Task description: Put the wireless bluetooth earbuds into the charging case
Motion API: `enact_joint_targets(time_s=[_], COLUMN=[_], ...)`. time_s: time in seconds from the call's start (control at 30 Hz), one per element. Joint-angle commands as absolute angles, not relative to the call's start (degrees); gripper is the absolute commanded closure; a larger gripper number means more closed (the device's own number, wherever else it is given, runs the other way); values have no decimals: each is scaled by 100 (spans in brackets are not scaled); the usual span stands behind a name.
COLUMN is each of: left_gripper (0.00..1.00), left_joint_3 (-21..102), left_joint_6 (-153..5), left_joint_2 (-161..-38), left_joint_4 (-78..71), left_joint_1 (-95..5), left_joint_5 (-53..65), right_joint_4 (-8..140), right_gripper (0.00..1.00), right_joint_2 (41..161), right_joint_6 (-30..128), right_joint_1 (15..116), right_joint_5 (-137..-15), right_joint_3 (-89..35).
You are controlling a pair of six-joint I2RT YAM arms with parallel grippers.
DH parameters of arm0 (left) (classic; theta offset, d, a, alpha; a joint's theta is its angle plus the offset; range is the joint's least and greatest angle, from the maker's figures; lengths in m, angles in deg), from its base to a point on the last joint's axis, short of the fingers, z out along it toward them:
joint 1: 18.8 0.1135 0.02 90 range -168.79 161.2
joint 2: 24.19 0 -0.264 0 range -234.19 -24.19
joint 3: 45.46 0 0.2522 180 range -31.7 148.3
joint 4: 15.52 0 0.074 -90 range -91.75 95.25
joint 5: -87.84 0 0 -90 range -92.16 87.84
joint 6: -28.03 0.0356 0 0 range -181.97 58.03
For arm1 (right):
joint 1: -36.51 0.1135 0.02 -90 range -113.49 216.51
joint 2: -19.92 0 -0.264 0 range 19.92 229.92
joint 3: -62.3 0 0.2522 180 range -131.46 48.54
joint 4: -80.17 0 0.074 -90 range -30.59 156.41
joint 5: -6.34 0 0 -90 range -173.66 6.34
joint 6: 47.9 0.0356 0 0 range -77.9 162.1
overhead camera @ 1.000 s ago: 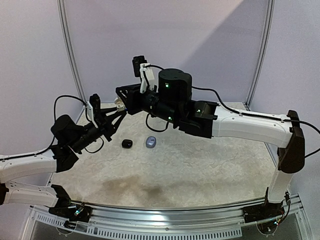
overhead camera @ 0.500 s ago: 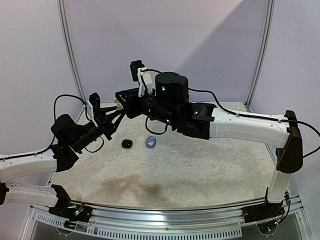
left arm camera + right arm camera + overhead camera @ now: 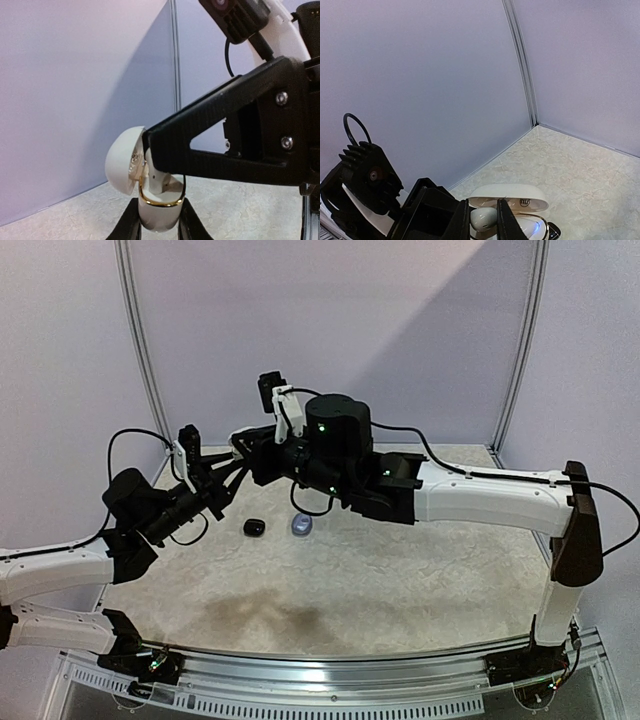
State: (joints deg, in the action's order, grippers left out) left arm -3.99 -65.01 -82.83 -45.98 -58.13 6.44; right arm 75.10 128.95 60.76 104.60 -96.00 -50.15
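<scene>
My left gripper (image 3: 159,227) is shut on an open white charging case (image 3: 156,212) with a gold rim, its lid (image 3: 120,160) tipped back to the left. My right gripper (image 3: 482,222) is shut on a white earbud (image 3: 484,219) and holds it in the mouth of the case (image 3: 512,197). In the left wrist view the earbud (image 3: 156,181) pokes down into the case under the right gripper's black finger (image 3: 225,150). In the top view both grippers meet above the table's far left, the left gripper (image 3: 226,478) below the right gripper (image 3: 248,452).
A small black case (image 3: 254,527) and a grey-blue case (image 3: 301,525) lie on the mottled table (image 3: 400,570) just below the grippers. Purple walls and a corner post (image 3: 522,65) stand close behind.
My right arm has moved down a little, bringing the earbud closer into the case. My left arm has held still.
</scene>
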Motion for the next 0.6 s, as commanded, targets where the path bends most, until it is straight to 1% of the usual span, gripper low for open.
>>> enact_joint_targets(time_s=[0.0, 0.1, 0.2, 0.47, 0.57], left_gripper=[100, 100, 100, 100, 100], left_joint_3=[-266, -270, -276, -313, -313], left_joint_6=[-6509, -6488, -6508, -6753, -6786], left_joint_2=[-8264, -8264, -8256, -8187, -8178], left_joint_4=[-4807, -4787, -4719, -4522, -4517], left_joint_1=[-5817, -5817, -5817, -5817, -5818], left_joint_5=[533, 598, 665, 778, 796], right_joint_4=[7315, 7303, 7268, 6934, 6685], right_gripper=[88, 77, 70, 56, 47], right_joint_2=[13020, 13015, 13022, 12863, 12818], right_joint_6=[5940, 5896, 5853, 5495, 5305], right_joint_1=[10497, 10497, 10490, 10493, 10496], right_joint_5=[-9673, -9724, -9778, -10087, -10236], right_joint_3=[-4873, -4875, -4928, -5132, -5257])
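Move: The white charging case, lid open, is held in the left fingertips, its middle about 1 cm ahead, 1 cm right and 1 cm above that hand point. From the right hand, gripping the white earbud, the case's middle is about 3 cm below, 1 cm ahead and 1 cm right. On the table some 35 cm below the right hand, the black case lies about 12 cm ahead and 7 left, the lilac case about 12 ahead and 5 right. Spread the right fingers to about half open so the earbud comes free over its pocket, and sink the right gripper about 1 cm towards the case, rolling it some 5 degrees with its left side dropping. Keep the left grip on the case as that hand sinks about 1 cm too, its fingers tipping slightly down. ##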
